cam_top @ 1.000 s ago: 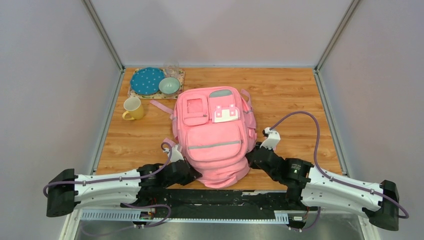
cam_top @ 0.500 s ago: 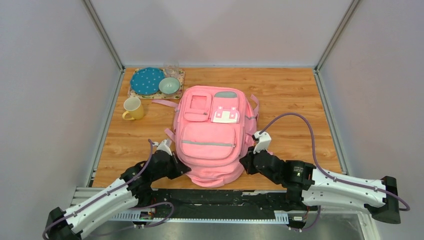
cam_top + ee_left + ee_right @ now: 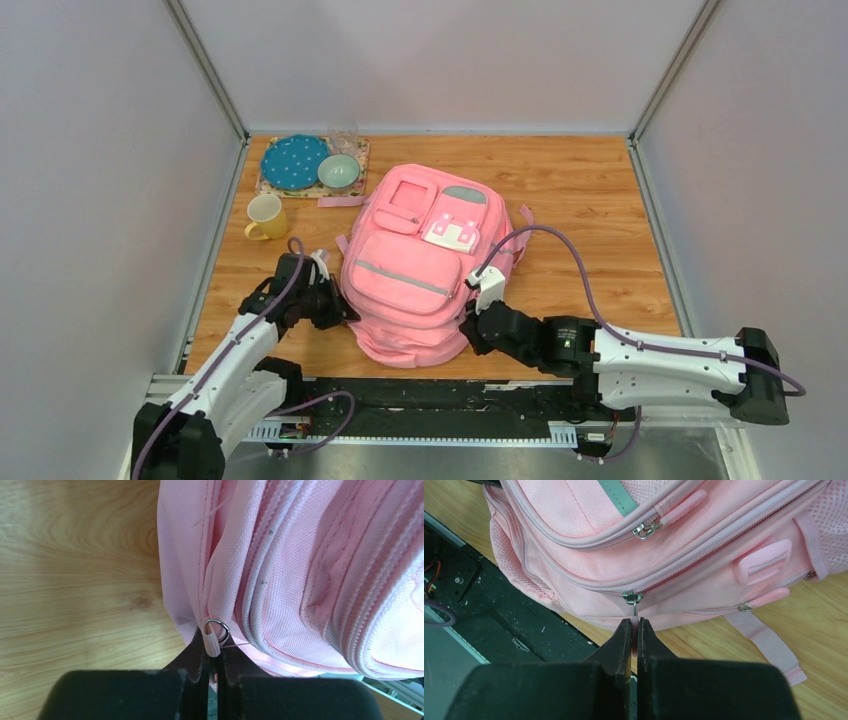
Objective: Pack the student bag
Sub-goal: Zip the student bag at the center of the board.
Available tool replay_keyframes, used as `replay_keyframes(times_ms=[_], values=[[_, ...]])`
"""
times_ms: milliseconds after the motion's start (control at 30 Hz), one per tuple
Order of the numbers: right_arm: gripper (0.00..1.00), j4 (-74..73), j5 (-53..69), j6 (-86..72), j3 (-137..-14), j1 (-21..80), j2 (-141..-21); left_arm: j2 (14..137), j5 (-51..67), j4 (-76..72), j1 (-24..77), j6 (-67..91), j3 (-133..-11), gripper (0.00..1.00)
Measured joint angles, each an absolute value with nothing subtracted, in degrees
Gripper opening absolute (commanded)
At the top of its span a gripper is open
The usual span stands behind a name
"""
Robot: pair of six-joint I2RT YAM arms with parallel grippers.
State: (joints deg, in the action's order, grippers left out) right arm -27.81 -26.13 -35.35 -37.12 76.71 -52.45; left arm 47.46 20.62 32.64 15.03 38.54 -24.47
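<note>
The pink student bag point(image 3: 410, 280) lies flat on the wooden table, its top tilted toward the far right. My left gripper point(image 3: 335, 305) is at its near left side. In the left wrist view my left gripper point(image 3: 212, 652) is shut on a pink fabric tab with a metal ring point(image 3: 215, 632) sewn into the student bag's point(image 3: 310, 570) side seam. My right gripper point(image 3: 470, 328) is at the bag's near right corner. In the right wrist view my right gripper point(image 3: 634, 626) is shut on a pink zip pull hanging from a metal slider point(image 3: 632, 598) on the student bag point(image 3: 589, 545).
A yellow mug point(image 3: 265, 216) stands left of the bag. Behind it a patterned mat point(image 3: 268, 187) carries a blue plate point(image 3: 295, 162), a teal bowl point(image 3: 339, 172) and a clear glass point(image 3: 343, 135). A black rail point(image 3: 440, 395) runs along the near edge; walls enclose both sides.
The bag has slid left and away and turned, its top now tilted right. My left arm swung forward along the bag's left side; my right arm followed leftward. Both grips held.
</note>
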Motion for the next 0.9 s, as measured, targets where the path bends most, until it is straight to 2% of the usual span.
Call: replay_keyframes(times_ms=[33, 67, 133, 167, 267, 533, 733, 900], values=[[0.00, -27.57, -25.98, -35.00, -37.28, 76.71, -52.71, 48.03, 21.67, 32.75, 13.87, 37.60, -24.80, 0.11], [0.00, -27.51, -25.91, -34.70, -37.52, 76.73, -52.97, 48.60, 22.92, 32.73, 12.71, 36.67, -24.99, 0.37], [0.00, -27.49, -25.98, -34.33, -37.95, 76.75, -53.45, 49.23, 24.88, 32.67, 11.33, 35.48, -25.02, 0.58], [0.00, -27.57, -26.09, -34.30, -38.11, 76.75, -53.63, 49.30, 25.32, 32.23, 10.63, 35.99, -24.95, 0.77], [0.00, -28.23, -27.07, -34.70, -38.87, 76.75, -54.65, 47.11, 26.02, 31.35, 9.52, 36.95, -23.35, 0.79], [0.00, -28.93, -29.08, -37.85, -39.07, 76.82, -56.69, 28.49, 27.27, 30.50, 9.30, 46.35, -14.85, 0.80], [0.00, -28.91, -30.41, -39.86, -39.07, 76.84, -56.60, 21.04, 28.40, 32.47, 9.32, 51.99, -13.87, 0.81], [0.00, -28.88, -31.03, -40.80, -39.07, 76.86, -56.58, 19.75, 28.36, 36.03, 9.32, 52.49, -14.35, 0.82]])
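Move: The small ring loop on the student bag's left edge sits right at my left fingertips, which are shut on it. The bag's middle is about 10 cm ahead of that hand and 15 cm to its right, at about its height; the mug stands some 20 cm ahead and 18 cm to the left. My right fingers already pinch the zipper pull on the bag's right side, with the bag's middle roughly 10 cm ahead and 7 cm left of them, 4 cm lower. I spread my left fingers wide and let go of the bag's edge at the ring loop, then draw that hand back about 2.5 cm along the bag's lower left side and lift it some 2 cm, rolling its left side down about 15 degrees and turning slightly counter-clockwise. My right hand keeps its pinch on the zipper pull, easing forward only about 1 cm as it turns slightly clockwise. ##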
